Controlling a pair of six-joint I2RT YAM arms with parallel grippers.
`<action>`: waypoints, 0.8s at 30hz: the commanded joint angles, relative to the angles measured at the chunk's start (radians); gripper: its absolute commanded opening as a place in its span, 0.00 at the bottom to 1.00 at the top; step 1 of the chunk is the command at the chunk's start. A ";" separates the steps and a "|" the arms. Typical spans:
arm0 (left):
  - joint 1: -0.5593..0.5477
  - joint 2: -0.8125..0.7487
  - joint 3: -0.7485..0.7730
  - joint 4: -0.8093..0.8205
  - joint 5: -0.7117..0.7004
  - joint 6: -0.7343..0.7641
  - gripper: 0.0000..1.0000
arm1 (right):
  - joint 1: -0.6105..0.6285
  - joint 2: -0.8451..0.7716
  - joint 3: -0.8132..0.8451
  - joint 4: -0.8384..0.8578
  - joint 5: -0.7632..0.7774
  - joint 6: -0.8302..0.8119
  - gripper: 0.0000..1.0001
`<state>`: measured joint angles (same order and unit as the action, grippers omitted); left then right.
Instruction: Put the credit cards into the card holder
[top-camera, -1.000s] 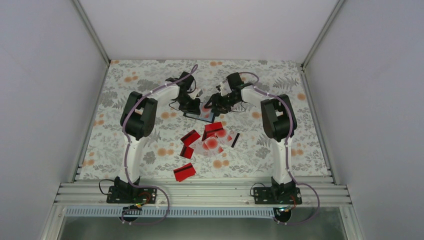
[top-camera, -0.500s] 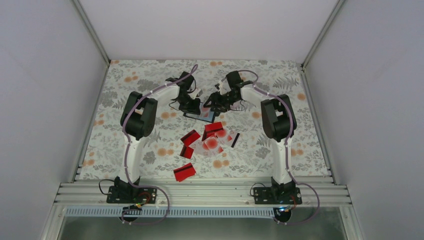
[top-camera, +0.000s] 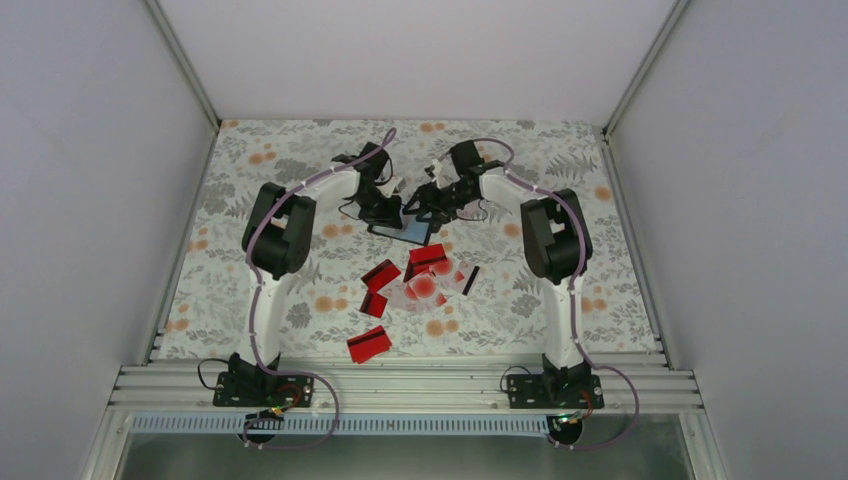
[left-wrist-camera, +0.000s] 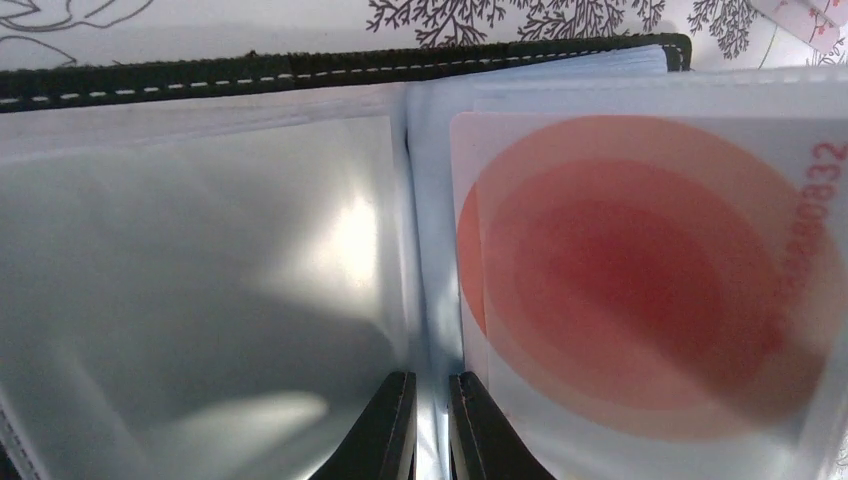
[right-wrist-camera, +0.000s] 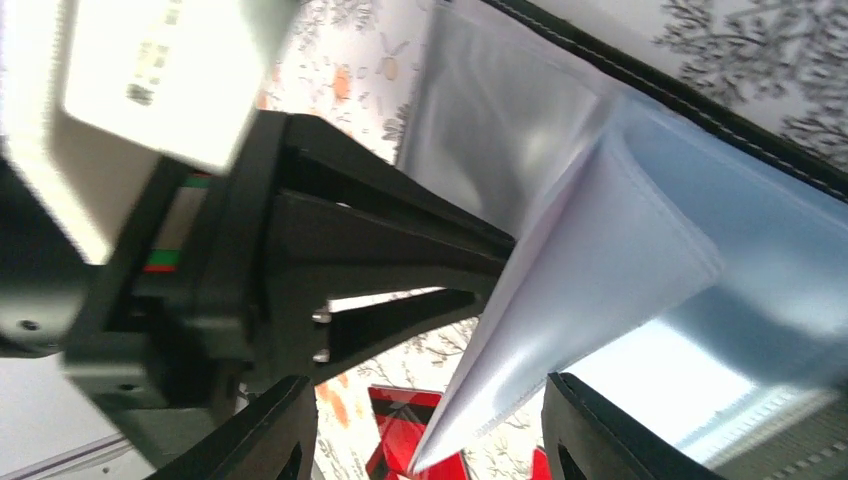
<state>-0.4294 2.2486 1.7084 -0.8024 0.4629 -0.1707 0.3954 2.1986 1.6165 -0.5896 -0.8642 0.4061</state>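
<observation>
The black card holder (top-camera: 410, 232) lies open at the back middle of the table, its clear pockets (left-wrist-camera: 200, 260) up. A whitish credit card with a red dot (left-wrist-camera: 640, 290) sits inside the right pocket. My left gripper (left-wrist-camera: 432, 400) is slightly open at the fold. My right gripper (right-wrist-camera: 430, 430) hovers open over the holder, a raised pocket leaf (right-wrist-camera: 590, 270) standing loose between its fingers. Several loose credit cards (top-camera: 425, 282), red and whitish, lie in a heap nearer the bases, and one red card (top-camera: 369, 345) lies apart.
The left gripper's black body (right-wrist-camera: 300, 230) fills the left of the right wrist view, close to the right fingers. Red cards (right-wrist-camera: 400, 425) show on the flowered cloth (top-camera: 560, 150) under the right jaws. Grey walls enclose the table on three sides.
The right gripper has shifted slightly up and to the left over the holder. The left arm and the loose cards have not moved.
</observation>
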 joint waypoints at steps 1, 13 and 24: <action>-0.008 0.024 0.019 -0.001 0.005 -0.011 0.11 | 0.024 0.012 0.052 0.033 -0.066 -0.014 0.57; 0.073 -0.129 -0.077 0.006 -0.056 -0.077 0.11 | 0.058 0.102 0.146 0.048 -0.127 -0.003 0.58; 0.172 -0.300 -0.262 0.040 -0.102 -0.094 0.12 | 0.070 0.218 0.304 0.066 -0.189 0.026 0.59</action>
<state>-0.2760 2.0190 1.5093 -0.7845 0.3908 -0.2497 0.4553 2.3867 1.8549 -0.5438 -1.0008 0.4175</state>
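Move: Inside the open card holder, the left fingertips sit at its spine, with the holder's middle about 1 cm to their right and 1 cm below. From the right hand the holder's middle is some 6 cm down, 2 cm left and 1 cm back, with the raised page about 2 cm below, between its fingers. The upper red card lies about 8 cm back and 3 cm right of the right hand, the middle red card some 12 cm back and 7 cm left. Sweeping about 6 cm left across the card holder, the right hand turns the already raised page towards the left half, lifting slightly and then sinking again, edging forward late and rolling some 10 degrees, left side up, fingers still apart. The left hand comes off the spine and clears out some 9 cm to the left, rising nearly 4 cm and turning counter-clockwise, fingers staying almost shut. ##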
